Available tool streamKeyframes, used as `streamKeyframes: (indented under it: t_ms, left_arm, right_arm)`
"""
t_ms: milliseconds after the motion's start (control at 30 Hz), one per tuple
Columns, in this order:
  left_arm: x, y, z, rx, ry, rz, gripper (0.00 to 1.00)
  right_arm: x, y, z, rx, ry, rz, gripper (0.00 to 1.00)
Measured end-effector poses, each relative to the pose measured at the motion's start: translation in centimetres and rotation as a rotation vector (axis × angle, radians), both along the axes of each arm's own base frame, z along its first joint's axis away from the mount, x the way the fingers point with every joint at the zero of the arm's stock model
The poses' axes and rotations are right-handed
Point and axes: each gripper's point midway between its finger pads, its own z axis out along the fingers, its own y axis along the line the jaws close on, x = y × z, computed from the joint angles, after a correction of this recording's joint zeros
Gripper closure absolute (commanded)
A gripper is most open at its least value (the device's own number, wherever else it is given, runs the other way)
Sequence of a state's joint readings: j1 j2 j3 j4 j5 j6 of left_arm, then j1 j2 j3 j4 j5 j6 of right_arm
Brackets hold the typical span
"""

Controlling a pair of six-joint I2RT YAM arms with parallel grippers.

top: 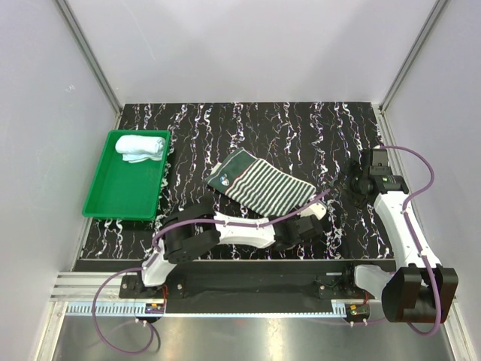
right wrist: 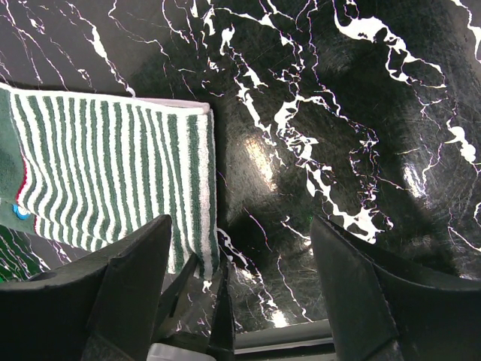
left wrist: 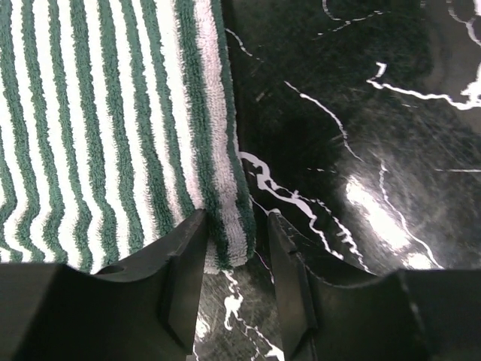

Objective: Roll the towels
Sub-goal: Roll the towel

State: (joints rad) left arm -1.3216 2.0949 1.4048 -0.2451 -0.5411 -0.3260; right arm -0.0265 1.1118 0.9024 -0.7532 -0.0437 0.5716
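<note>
The striped towel [top: 263, 188] lies flat and unrolled in the middle of the black marbled table, dark and white stripes up, with a patterned edge at its far left end. My left gripper [top: 316, 213] is low at the towel's near right corner. In the left wrist view its jaws [left wrist: 237, 216] straddle that corner of the towel [left wrist: 113, 113]. The left finger touches the cloth; a small gap shows at the right finger. My right gripper [right wrist: 240, 222] hovers open over bare table to the towel's right [top: 359, 180]. The white towel [top: 141, 147] lies rolled in the green tray.
The green plastic tray [top: 120, 213] stands at the table's left edge. White walls close in the back and both sides. A metal rail runs along the near edge by the arm bases. The left arm lies stretched across the near table.
</note>
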Motion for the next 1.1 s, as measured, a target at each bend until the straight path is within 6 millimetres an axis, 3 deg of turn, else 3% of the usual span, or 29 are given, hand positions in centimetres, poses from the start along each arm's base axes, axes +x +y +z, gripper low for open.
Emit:
streamKeyframes:
  t_ms: [67,200,433,533,767,933,1100]
  left_arm:
    - [0.1,0.1,-0.1,-0.010,0.002,0.010,0.67]
    - [0.4,0.2,-0.3,-0.025,0.001,0.020,1.00]
    - [0.2,0.2,0.0,-0.065,0.059,0.008,1.00]
    - [-0.7,0.1,0.4,-0.133,0.175,-0.010,1.00]
    - [-2.6,1.6,4.1,-0.401,0.487,0.018,1.00]
    - [-1.4,2.2,6.2,-0.645,0.663,0.093,1.00]
    - [-0.5,4.8,4.5,-0.791,0.849,0.264,1.00]
  right_arm:
    - [0.0,0.0,0.0,0.000,0.000,0.001,0.19]
    - [0.0,0.0,0.0,-0.002,0.000,0.002,0.19]
    - [-0.4,-0.3,-0.2,-0.015,0.019,0.003,0.20]
    - [-0.6,-0.4,0.0,-0.015,0.024,-0.003,0.20]
    - [-0.3,-0.3,2.2,-0.010,-0.035,0.000,0.23]
    - [0.3,0.7,3.1,0.040,-0.078,0.029,0.34]
    - [1.1,2.8,4.2,0.141,-0.134,0.110,0.53]
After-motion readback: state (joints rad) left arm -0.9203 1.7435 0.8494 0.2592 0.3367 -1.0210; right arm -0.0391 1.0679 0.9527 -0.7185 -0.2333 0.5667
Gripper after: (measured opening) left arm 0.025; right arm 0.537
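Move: The striped towel's near right corner sits practically at the left hand point, about 1 cm below, between the open fingers. Its far right corner is some 10 cm ahead of that hand and 4 cm right, its green end about 16 cm ahead and 18 cm left. From the right hand the near corner lies roughly 8 cm back, 14 cm left and 12 cm down. The left fingers pinch the near corner, lift about 6 cm and curl left; the right rises 4 cm, narrowing. ##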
